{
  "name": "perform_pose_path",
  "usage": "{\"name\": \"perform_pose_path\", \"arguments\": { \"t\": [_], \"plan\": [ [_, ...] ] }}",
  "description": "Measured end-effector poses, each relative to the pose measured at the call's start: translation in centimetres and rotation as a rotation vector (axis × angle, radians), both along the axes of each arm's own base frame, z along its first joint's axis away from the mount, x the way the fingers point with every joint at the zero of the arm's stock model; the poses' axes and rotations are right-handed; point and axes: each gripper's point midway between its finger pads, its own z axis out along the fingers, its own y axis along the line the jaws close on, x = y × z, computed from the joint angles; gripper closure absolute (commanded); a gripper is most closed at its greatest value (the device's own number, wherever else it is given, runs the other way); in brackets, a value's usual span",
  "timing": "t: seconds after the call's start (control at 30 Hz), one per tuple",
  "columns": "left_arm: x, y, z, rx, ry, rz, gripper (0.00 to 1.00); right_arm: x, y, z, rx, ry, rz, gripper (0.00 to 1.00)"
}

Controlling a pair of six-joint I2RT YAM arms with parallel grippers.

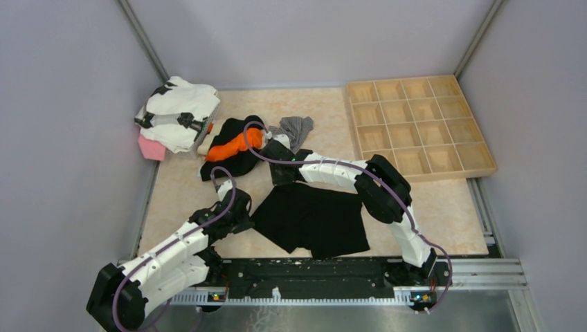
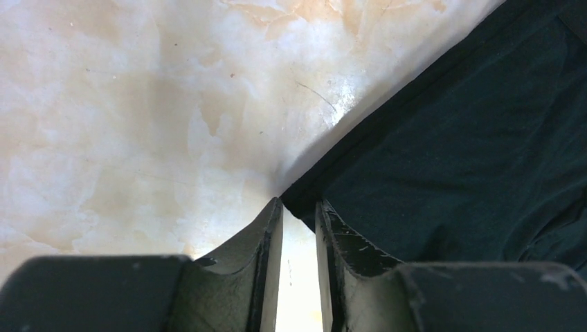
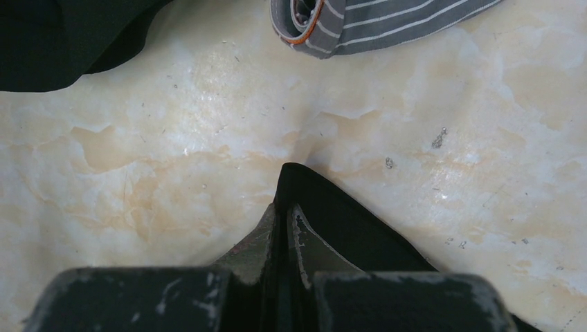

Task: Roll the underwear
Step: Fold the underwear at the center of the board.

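The black underwear [image 1: 311, 218] lies spread flat on the table in front of the arms. My right gripper [image 1: 275, 153] is shut on its far corner, and black cloth [image 3: 346, 228] runs back between the fingers [image 3: 304, 242] in the right wrist view. My left gripper [image 1: 242, 211] sits low at the garment's left corner. Its jaws stand narrowly open with bare table showing between them. The cloth's hemmed corner [image 2: 471, 138] just reaches the fingertips [image 2: 273, 214]. The grey striped underwear [image 1: 294, 128] lies crumpled just beyond the right gripper, its edge [image 3: 374, 24] showing ahead of the fingers.
A black and orange garment heap [image 1: 235, 145] lies left of the striped piece. A white and black garment [image 1: 176, 111] and a pink item [image 1: 151, 147] sit at the far left. A wooden compartment tray [image 1: 415, 124] stands at the far right. Grey walls enclose the table.
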Motion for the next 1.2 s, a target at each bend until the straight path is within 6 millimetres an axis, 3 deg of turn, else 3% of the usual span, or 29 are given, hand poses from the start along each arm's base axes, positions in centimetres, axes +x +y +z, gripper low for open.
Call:
{"name": "perform_pose_path", "arguments": {
  "t": [0.13, 0.3, 0.53, 0.73, 0.93, 1.07, 1.2],
  "plan": [
    [0.1, 0.1, 0.0, 0.003, -0.003, 0.002, 0.76, 0.0, 0.0, 0.0, 0.001, 0.001, 0.002, 1.0],
    [0.3, -0.1, 0.2, 0.002, -0.018, -0.009, 0.98, -0.1, 0.2, 0.0, 0.01, 0.006, 0.008, 1.0],
    [0.9, -0.3, 1.0, 0.003, -0.044, -0.031, 1.0, -0.3, 0.8, 0.6, 0.044, 0.009, 0.023, 1.0],
    [2.8, -1.0, 5.0, -0.031, -0.161, -0.038, 1.0, 1.0, 1.5, 2.7, 0.133, -0.011, 0.0, 1.0],
    [4.5, -0.2, 9.7, -0.015, -0.32, -0.021, 1.0, 4.8, 0.3, 6.9, 0.296, -0.066, -0.089, 1.0],
    [5.2, 0.5, 11.1, 0.029, -0.373, -0.025, 1.0, 6.8, -0.6, 9.4, 0.361, -0.112, -0.122, 1.0],
    [5.6, 0.2, 12.0, 0.058, -0.382, -0.073, 1.0, 6.5, -1.5, 10.1, 0.397, -0.132, -0.12, 1.0]
  ]
}}
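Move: The left hand's part-open fingers straddle the left corner of the underwear, about 1 cm below and barely 1 cm ahead; the cloth's middle lies some 16 cm to the right, level fore and aft. The right hand already holds the underwear's far corner at its fingertips. From it the striped cloth lies about 12 cm ahead and 4 cm right, the clothes pile roughly 9 cm ahead and 10 cm left. Staying almost in place at first, the left hand shuts its fingers on the underwear's left corner, then rises about 12 cm while easing forward and tipping its fingers outward some 20 degrees. The right hand, keeping its pinch on the far corner, lifts some 10 cm and goes forward towards the striped cloth, its fingers swinging up to the left. ##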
